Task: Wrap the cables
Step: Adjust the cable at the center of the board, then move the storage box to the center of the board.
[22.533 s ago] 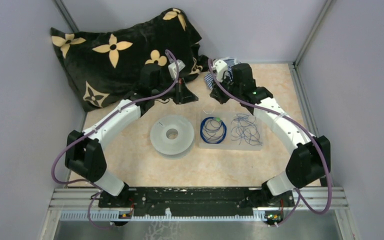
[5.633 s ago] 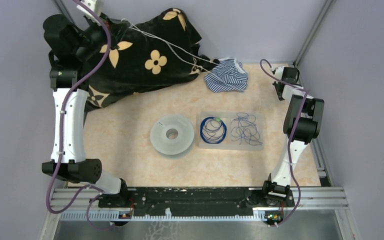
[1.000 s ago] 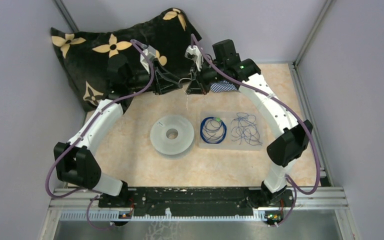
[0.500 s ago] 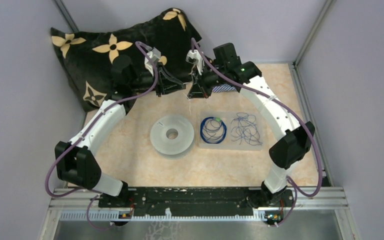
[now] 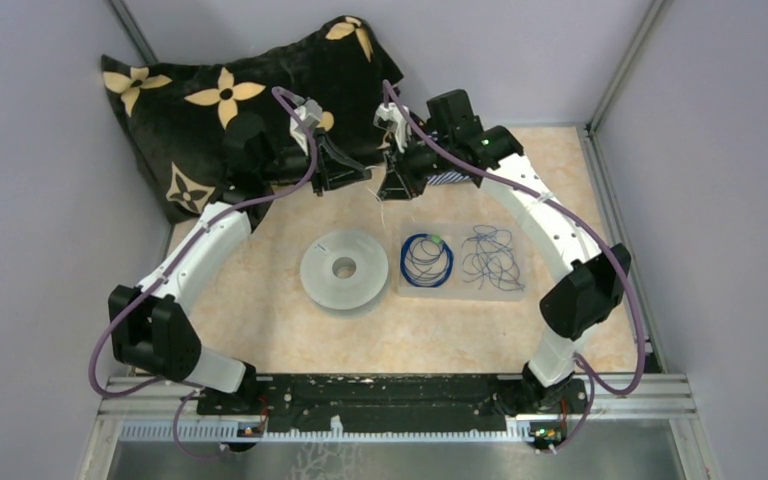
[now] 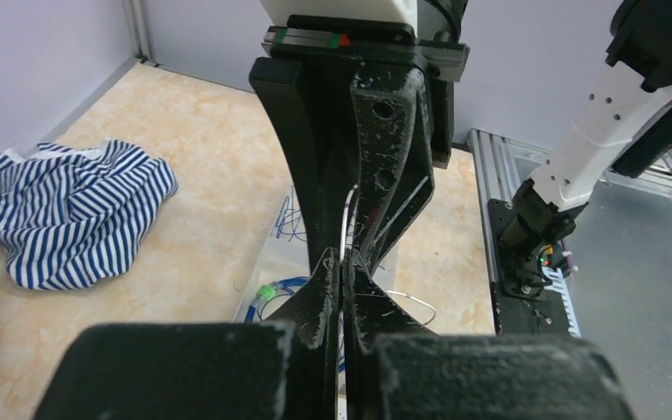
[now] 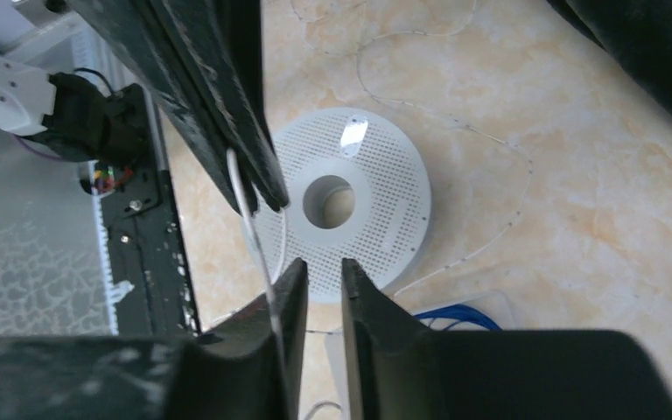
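My left gripper [image 5: 362,178] and right gripper [image 5: 390,186] meet tip to tip above the back of the table. In the left wrist view the left gripper [image 6: 343,262] is shut on a thin whitish cable [image 6: 347,214] that runs up between its fingers. In the right wrist view the right gripper [image 7: 318,267] stands slightly open with nothing in the gap. There the whitish cable [image 7: 247,194] passes outside its left finger. A blue ring-like coil [image 5: 427,260] with a green bit and a loose blue tangle [image 5: 490,258] lie on a clear tray [image 5: 460,292].
A pale round spool [image 5: 344,270] lies left of the tray and the right wrist. A black flowered cushion [image 5: 220,100] fills the back left corner. A striped cloth [image 6: 70,210] lies at the back, mostly hidden by the right arm from above. More thin cable [image 7: 490,140] trails over the floor.
The left gripper has shut on the whitish cable. The right gripper's jaws have parted a little, letting it go. Both arms edged slightly to the right.
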`<state>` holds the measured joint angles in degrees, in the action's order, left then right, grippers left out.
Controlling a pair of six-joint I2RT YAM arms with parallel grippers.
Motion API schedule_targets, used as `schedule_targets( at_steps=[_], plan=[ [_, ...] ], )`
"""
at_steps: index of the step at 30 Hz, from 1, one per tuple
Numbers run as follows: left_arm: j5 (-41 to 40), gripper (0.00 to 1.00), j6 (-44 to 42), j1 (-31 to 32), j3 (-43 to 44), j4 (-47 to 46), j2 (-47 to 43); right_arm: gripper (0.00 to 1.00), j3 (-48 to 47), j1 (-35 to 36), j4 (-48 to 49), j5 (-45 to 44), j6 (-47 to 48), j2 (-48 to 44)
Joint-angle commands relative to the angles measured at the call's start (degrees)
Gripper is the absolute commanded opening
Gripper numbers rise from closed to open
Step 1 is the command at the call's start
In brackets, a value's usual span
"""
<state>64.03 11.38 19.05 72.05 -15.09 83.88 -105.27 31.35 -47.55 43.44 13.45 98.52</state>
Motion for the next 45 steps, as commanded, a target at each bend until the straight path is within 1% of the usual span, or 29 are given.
schedule_targets(
  at_steps=[1, 3, 6, 10, 15, 17, 20, 25, 30, 39, 45],
  plan=[
    [-4.38, 0.00, -7.92, 0.31, 0.20, 5.45, -4.23, 0.29, 0.57, 0.48, 1.37, -5.81, 0.47, -5.57],
    [-7.05, 0.00, -12.61, -0.22, 0.58, 9.56, -5.55, 0.43, 1.35, 0.38, 1.30, -9.01, 1.25, -6.96],
    [-10.84, 0.00, -17.80, -2.09, 1.79, 14.17, -7.32, 0.55, 2.58, 0.25, 1.47, -14.86, 2.37, -9.28],
    [-15.64, 0.00, -22.48, -6.96, 4.74, 19.07, -9.19, 0.64, 4.42, -1.64, 2.72, -18.97, 2.71, -12.70],
    [-18.03, 0.00, -23.40, -17.42, 8.10, 21.92, -10.66, 0.73, 8.41, -6.34, 5.75, -19.60, 0.97, -16.56],
    [-18.91, 0.00, -24.07, -21.07, 9.31, 23.38, -10.84, 0.74, 11.55, -6.48, 6.64, -21.75, 2.00, -17.89],
    [-21.78, 0.00, -25.48, -24.68, 10.25, 24.75, -11.42, 0.74, 16.96, -6.49, 7.41, -24.64, 4.30, -19.07],
    [-25.92, 0.00, -28.00, -25.40, 8.82, 24.93, -13.05, 0.74, 27.54, -6.48, 9.92, -33.21, 6.28, -19.68],
    [-24.44, 0.00, -26.68, -25.42, 5.34, 22.22, -14.37, 0.74, 37.12, -6.46, 15.22, -40.21, 4.87, -17.65],
    [-19.39, 0.00, -24.20, -25.31, 2.66, 20.70, -14.62, 0.71, 42.81, -6.43, 20.65, -42.82, 1.83, -9.58],
    [-17.92, 0.00, -23.40, -25.38, 0.92, 19.07, -14.70, 0.69, 44.72, -7.18, 22.63, -46.31, 2.41, -6.66]
  ],
)
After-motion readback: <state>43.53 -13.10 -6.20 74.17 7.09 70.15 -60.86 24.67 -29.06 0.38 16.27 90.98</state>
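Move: For the empty-going right hand, the middle of the clear box lies about 21 cm to its right, 3 cm ahead and some 28 cm below; the blue coil in it is only about 11 cm right, also 3 cm ahead, and the white spool stands 10 cm left, 2 cm back. For the left hand, shut on the white cable, the dark pillow lies roughly 28 cm ahead and 30 cm left, 22 cm lower; the spool is 8 cm left, 3 cm back and 32 cm below. The right fingers, already starting to part, open wide and let go of the white cable; that hand swings to its right about 18 cm, rising a few centimetres before it drops past its starting height to some 22 cm below it, tipping its fingers down over the clear box's divider. Meanwhile the left hand keeps its pinch on the cable and carries it off leftward about 20 cm and some 7 cm forward to before the pillow, rising and then easing partly down, while it turns roughly 45 degrees counter-clockwise. ##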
